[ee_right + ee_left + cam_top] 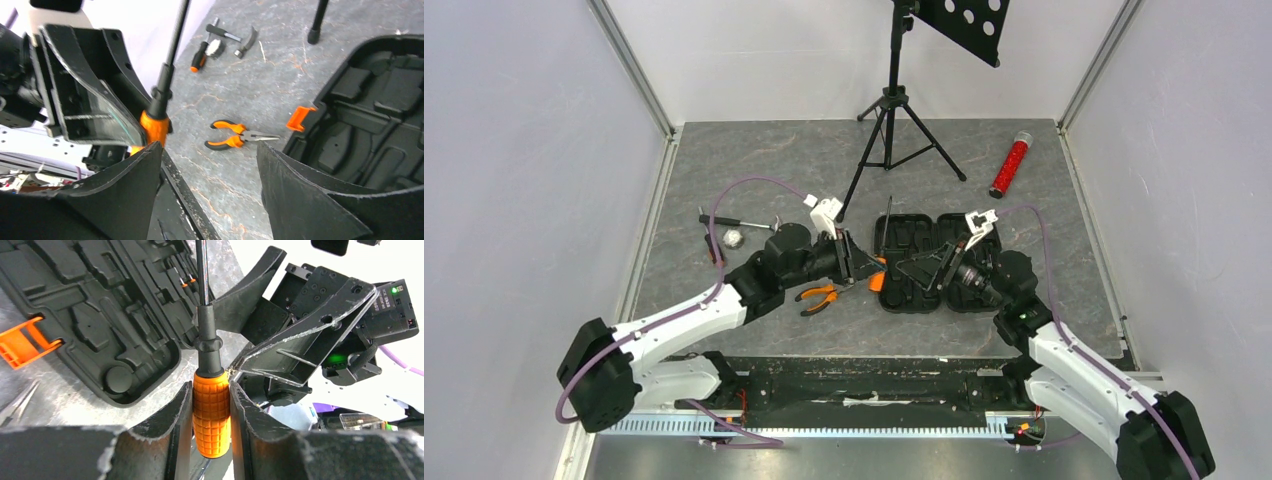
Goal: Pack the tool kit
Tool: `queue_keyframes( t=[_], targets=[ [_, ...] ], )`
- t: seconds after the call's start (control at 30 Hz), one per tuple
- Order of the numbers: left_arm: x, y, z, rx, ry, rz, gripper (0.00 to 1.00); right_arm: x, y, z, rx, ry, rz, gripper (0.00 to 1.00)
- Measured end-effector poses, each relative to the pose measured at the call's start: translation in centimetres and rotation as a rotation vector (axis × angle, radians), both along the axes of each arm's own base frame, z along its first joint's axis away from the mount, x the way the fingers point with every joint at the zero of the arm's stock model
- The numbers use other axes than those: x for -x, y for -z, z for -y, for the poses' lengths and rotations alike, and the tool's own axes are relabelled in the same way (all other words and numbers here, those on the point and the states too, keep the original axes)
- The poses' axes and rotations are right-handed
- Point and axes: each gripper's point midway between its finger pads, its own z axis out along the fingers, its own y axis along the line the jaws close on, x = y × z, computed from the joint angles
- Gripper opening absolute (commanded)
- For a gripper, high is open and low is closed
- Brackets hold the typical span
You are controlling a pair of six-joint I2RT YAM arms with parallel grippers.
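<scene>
The tool kit case (924,265) lies open on the table, black with moulded slots and an orange latch (22,345). My left gripper (212,390) is shut on the orange ribbed handle of a screwdriver (212,410), and the shaft (887,225) points away over the case's left edge. My right gripper (209,150) stands open over the case (370,115), its left finger close to the screwdriver (157,110), with nothing between its fingers. Orange-handled pliers (819,295) lie loose left of the case.
A hammer (734,222), a small screwdriver (200,55) and a small round metal piece (734,238) lie at the far left. A black tripod stand (894,120) rises behind the case. A red glittery tube (1010,165) lies at the back right.
</scene>
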Motion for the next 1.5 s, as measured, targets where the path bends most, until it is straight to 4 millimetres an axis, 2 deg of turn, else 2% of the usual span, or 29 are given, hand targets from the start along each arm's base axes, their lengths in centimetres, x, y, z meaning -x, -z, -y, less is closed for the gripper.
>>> queue_keyframes(
  t=[0.1, 0.23, 0.4, 0.5, 0.63, 0.73, 0.77, 0.9, 1.07, 1.17, 1.27, 1.4, 1.5],
  targets=[
    [0.7, 0.0, 0.9, 0.012, 0.027, -0.002, 0.02, 0.0, -1.0, -0.5, -0.044, -0.011, 0.009, 0.7],
    [1.7, 0.3, 1.9, 0.012, 0.063, -0.004, 0.02, 0.1, -1.4, -1.4, -0.08, -0.032, -0.003, 0.68],
    [2.4, 0.8, 2.6, 0.005, 0.09, -0.011, 0.02, 0.4, -1.9, -2.4, -0.111, -0.063, -0.008, 0.61],
    [2.8, 0.9, 2.9, 0.005, 0.105, -0.013, 0.02, 0.6, -2.2, -2.7, -0.125, -0.073, -0.004, 0.51],
    [3.0, 1.2, 3.2, 0.004, 0.119, -0.017, 0.04, 0.6, -2.6, -2.8, -0.138, -0.075, 0.003, 0.28],
    [3.0, 1.1, 3.2, 0.007, 0.12, -0.012, 0.14, 0.6, -2.7, -2.8, -0.144, -0.075, -0.001, 0.02],
    [3.0, 1.2, 3.2, 0.005, 0.122, -0.014, 0.19, 0.6, -2.8, -2.8, -0.15, -0.076, -0.006, 0.0],
    [3.1, 1.5, 3.1, -0.012, 0.123, -0.019, 0.38, 0.6, -2.5, -2.8, -0.126, -0.077, -0.012, 0.0],
    [2.5, 1.8, 2.5, -0.073, 0.083, -0.006, 0.72, 0.0, -2.1, -2.3, -0.012, -0.039, 0.013, 0.0],
    [1.4, 1.2, 1.1, -0.126, 0.026, 0.017, 0.85, -1.3, -1.1, -1.0, 0.126, 0.031, 0.024, 0.0],
    [-0.5, -0.5, -1.2, -0.151, -0.051, 0.045, 0.9, -2.5, 0.2, 0.9, 0.289, 0.104, 0.018, 0.0],
    [-4.3, -2.6, -6.6, -0.173, -0.221, 0.065, 0.96, -4.2, 2.3, 4.7, 0.515, 0.225, -0.015, 0.0],
    [-7.4, -3.8, -13.0, -0.226, -0.396, 0.075, 0.98, -4.8, 4.6, 8.3, 0.663, 0.307, -0.07, 0.0]
  ],
)
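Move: The screwdriver stands shaft-up in the left fingers, gripped by its orange handle; its middle is some 6 cm left, 3 cm ahead and 4 cm above the open right hand. The right gripper is about 6 cm to the left hand's right, level fore and aft, 1 cm lower. From the left hand, the open case's middle lies about 9 cm ahead, 13 cm right and 19 cm below; the pliers, 11 cm left, 2 cm ahead and 21 cm below. The screwdriver changes hands: the left carries it about 4 cm right and back to the right hand, which eases 3 cm left and 3 cm up and pinches its black collar. The left fingers then open wide and retreat some 20 cm left, forward and slightly up, while the right bears the screwdriver about 11 cm right, also down and forward over the case, fingers tipping down and turning clockwise. ##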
